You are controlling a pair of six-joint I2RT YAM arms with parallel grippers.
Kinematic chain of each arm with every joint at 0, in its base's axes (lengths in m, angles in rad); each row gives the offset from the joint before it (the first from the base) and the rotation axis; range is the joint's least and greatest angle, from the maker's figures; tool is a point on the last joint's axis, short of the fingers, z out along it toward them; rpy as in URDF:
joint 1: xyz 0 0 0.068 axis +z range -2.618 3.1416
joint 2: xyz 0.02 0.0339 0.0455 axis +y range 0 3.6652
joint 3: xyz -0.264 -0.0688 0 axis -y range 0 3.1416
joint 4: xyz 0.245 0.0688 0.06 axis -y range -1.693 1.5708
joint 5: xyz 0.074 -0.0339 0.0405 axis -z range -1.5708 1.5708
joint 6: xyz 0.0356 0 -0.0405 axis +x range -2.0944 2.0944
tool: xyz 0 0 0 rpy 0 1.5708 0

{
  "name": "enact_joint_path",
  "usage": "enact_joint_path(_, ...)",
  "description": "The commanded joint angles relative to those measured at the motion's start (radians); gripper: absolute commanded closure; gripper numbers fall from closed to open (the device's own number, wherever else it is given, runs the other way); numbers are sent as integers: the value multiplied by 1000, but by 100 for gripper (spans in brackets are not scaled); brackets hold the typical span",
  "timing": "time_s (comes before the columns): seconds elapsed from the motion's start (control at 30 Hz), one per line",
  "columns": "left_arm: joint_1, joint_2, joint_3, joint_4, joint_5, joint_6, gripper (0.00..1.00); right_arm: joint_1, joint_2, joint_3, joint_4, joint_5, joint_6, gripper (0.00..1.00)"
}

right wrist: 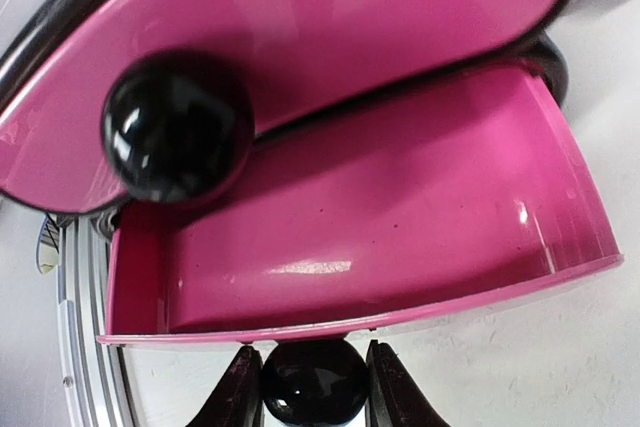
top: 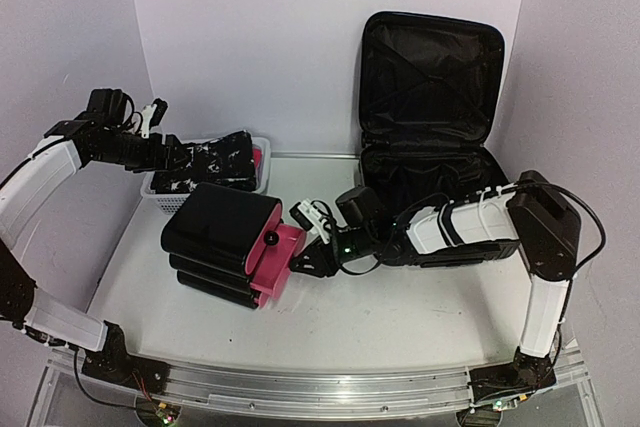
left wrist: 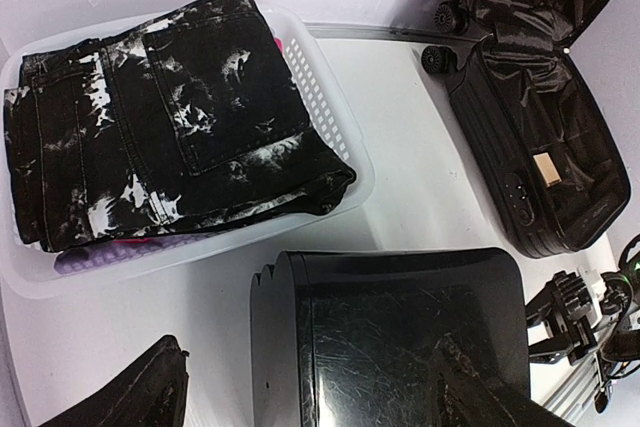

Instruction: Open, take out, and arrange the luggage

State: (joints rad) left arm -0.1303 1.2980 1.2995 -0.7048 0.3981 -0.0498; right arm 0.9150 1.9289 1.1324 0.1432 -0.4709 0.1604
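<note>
The luggage (top: 430, 117) lies open at the back right, its lid leaning on the wall and the black lining showing; the left wrist view also has the luggage (left wrist: 545, 157). A smaller black case (top: 220, 237) with pink drawers stands mid-table. Its middle pink drawer (right wrist: 380, 217) is pulled out. My right gripper (right wrist: 312, 379) is shut on that drawer's black knob (right wrist: 312, 387); a second knob (right wrist: 178, 137) sits on the drawer above. My left gripper (left wrist: 310, 387) hangs open up on the left, holding nothing.
A white perforated basket (left wrist: 340, 117) at the back left holds folded black-and-white jeans (left wrist: 170, 117). The basket (top: 160, 190) stands just behind the small case. Walls close in the table at the back and both sides.
</note>
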Motion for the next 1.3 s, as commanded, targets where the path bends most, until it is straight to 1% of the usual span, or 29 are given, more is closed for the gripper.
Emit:
enact_joint_path(0.0,0,4,-6,49,2,8,17,4,-83,-38,-35,21,-2,69)
enact_joint_path(0.13,0,9,-5,49,0,8,17,5,-92,-42,-43,30,-1,67)
enact_joint_path(0.27,0,10,-6,49,-11,11,17,5,-116,-52,-51,53,-9,59)
enact_joint_path(0.37,0,14,-6,50,-11,12,17,6,-137,-44,-78,63,-3,48)
enact_joint_path(0.47,0,12,-9,50,-32,17,17,4,-183,-37,-156,111,-9,32)
enact_joint_path(0.6,0,10,-15,49,-68,33,17,5,-295,-39,-328,246,-44,18)
enact_joint_path(0.7,0,17,-20,52,-101,47,17,-15,-385,-23,-484,357,-80,11)
enact_joint_path(0.8,1,30,-30,63,-133,48,18,-86,-446,5,-618,422,-71,7)
enact_joint_path(0.87,1,35,-37,73,-144,79,18,-140,-478,19,-697,457,-68,3)
enact_joint_path(0.97,1,29,-60,110,-156,84,17,-227,-494,38,-764,499,-48,2)
enact_joint_path(1.1,1,20,-73,159,-166,59,16,-378,-445,89,-882,532,32,2)
enact_joint_path(1.2,0,19,-74,194,-170,-15,14,-454,-376,138,-973,575,66,2)
enact_joint_path(1.27,0,24,-84,226,-187,-62,12,-501,-325,161,-992,549,96,2)
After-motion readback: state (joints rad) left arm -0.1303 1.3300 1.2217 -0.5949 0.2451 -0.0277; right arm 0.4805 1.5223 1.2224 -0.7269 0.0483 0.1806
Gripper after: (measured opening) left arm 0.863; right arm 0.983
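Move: My right hand is closed on the black knob of the pulled-out pink drawer, with the drawer chest about 16 cm to its left and 7 cm farther out. The small wooden box in the open suitcase lies some 29 cm to my right hand's right, 14 cm ahead and 4 cm below; a dark round case sits about 10 cm left of the box, level with it. From my left hand the box is roughly 55 cm right, 3 cm ahead and 23 cm lower. I draw the knob about a centimetre more to the right, then open my right fingers wide and let go. That hand backs off to the right, rises some 8 cm, and sweeps right and forward over the suitcase, nearly 28 cm across in all, turning about 45 degrees clockwise, tipping its fingers down and starting to sink. My open left hand eases down, forward and left, about 3 cm down. ##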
